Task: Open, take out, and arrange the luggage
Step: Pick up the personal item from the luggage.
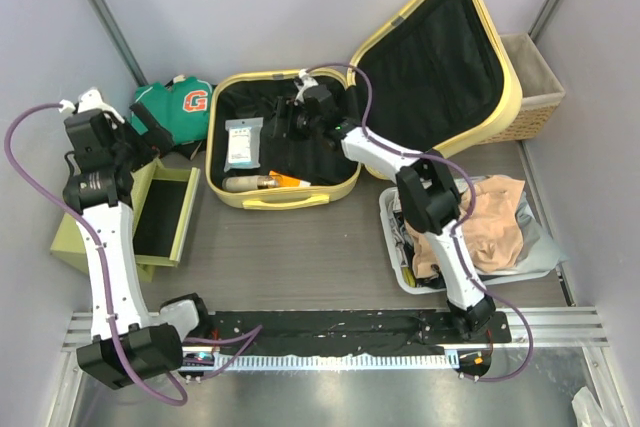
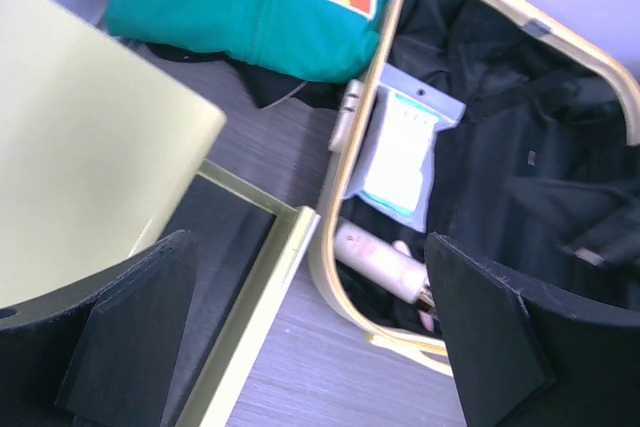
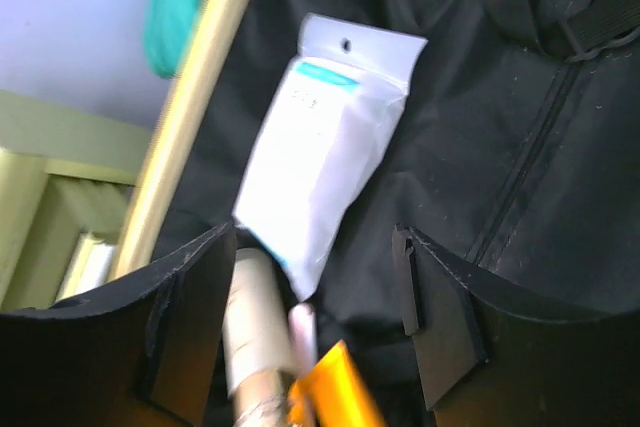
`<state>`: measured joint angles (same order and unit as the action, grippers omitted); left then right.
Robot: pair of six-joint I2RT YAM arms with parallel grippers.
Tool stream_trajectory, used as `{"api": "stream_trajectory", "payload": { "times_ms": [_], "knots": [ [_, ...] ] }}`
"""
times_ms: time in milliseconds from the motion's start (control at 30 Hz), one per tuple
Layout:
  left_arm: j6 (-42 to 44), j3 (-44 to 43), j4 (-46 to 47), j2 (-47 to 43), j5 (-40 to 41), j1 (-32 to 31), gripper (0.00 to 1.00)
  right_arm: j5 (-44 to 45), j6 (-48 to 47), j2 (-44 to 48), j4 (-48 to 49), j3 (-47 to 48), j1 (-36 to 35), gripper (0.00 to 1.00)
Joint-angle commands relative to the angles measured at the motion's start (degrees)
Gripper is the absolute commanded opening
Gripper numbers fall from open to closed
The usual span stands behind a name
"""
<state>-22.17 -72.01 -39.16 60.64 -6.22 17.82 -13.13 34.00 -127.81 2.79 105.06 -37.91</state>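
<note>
The luggage (image 1: 335,187) lies open at the back of the table, its lid (image 1: 508,82) propped up to the right and black lining showing. In its base lie a white packet (image 1: 243,142), a cream bottle (image 1: 246,184) and an orange tube (image 1: 286,181). My right gripper (image 1: 298,113) hovers inside the base, open, with the packet (image 3: 325,162), the bottle (image 3: 255,332) and the tube (image 3: 335,392) below it and nothing gripped (image 3: 315,297). My left gripper (image 1: 152,142) hangs open over the gap between the yellow-green box and the luggage rim (image 2: 335,197), empty (image 2: 320,337).
A yellow-green box (image 1: 160,212) with its drawer pulled out stands left of the luggage. Behind it lies a green shirt (image 1: 175,107). A white tray (image 1: 395,247) heaped with beige cloth (image 1: 490,222) sits at the right, and a wicker basket (image 1: 535,92) stands at the back right.
</note>
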Motion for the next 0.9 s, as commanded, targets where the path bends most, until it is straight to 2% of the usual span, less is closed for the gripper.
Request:
{"api": "stream_trajectory", "payload": {
  "times_ms": [0,100,200,333,533,700,867],
  "knots": [
    [-0.93,-8.22,-8.82,2.9,-7.46,-0.95,1.0,-6.21,-1.57,-8.84,-8.67,14.34,-1.29,0.73],
    [-3.56,-9.9,-10.41,3.34,-12.83,-0.86,1.0,-8.75,-0.43,-14.65,-10.43,19.73,-1.38,0.73],
    [-4.63,-10.78,-11.99,2.56,-14.17,-0.86,1.0,-11.65,1.06,-16.16,-7.9,19.41,-1.38,0.74],
    [-4.63,-11.49,-14.01,1.32,-10.93,-0.95,1.0,-14.38,4.58,-15.98,-0.53,16.77,-1.29,0.72],
    [-3.75,-13.24,-17.0,1.32,-9.6,-0.95,1.0,-16.41,10.03,-16.42,5.64,13.86,-1.38,0.7],
    [-3.67,-14.04,-19.02,1.06,-8.55,-0.95,1.0,-16.93,11.79,-20.46,4.07,19.29,-1.46,0.7],
    [-3.05,-13.95,-20.43,0.53,-7.5,-0.95,1.0,-17.72,14.78,-22.39,7.67,20.63,-1.55,0.69]
  ]
}}
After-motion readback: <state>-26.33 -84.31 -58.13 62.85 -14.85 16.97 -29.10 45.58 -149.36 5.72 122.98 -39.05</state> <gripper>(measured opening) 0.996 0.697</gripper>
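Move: The white pouch, the item being fetched, lies in the open suitcase about 11 cm to the right hand's left, 2 cm ahead and roughly 14 cm below. The brown-capped bottle lies some 9 cm nearer the robot than the pouch, level with it sideways; the orange tube is 6 cm back, 1 cm right and 14 cm below the right hand. From the left hand the pouch lies about 17 cm ahead, 20 cm right and 28 cm lower. The right hand drops about 10 cm into the suitcase while slanting left towards the white pouch, then lifts some 2 cm and works on to the left, 7 cm in all, fingers tipping down and turning roughly 12 degrees counter-clockwise, still open around the pouch's near corner with no clear contact. The left hand, empty and wide open, shifts 4 to 5 cm to its right and about 3 cm back. ##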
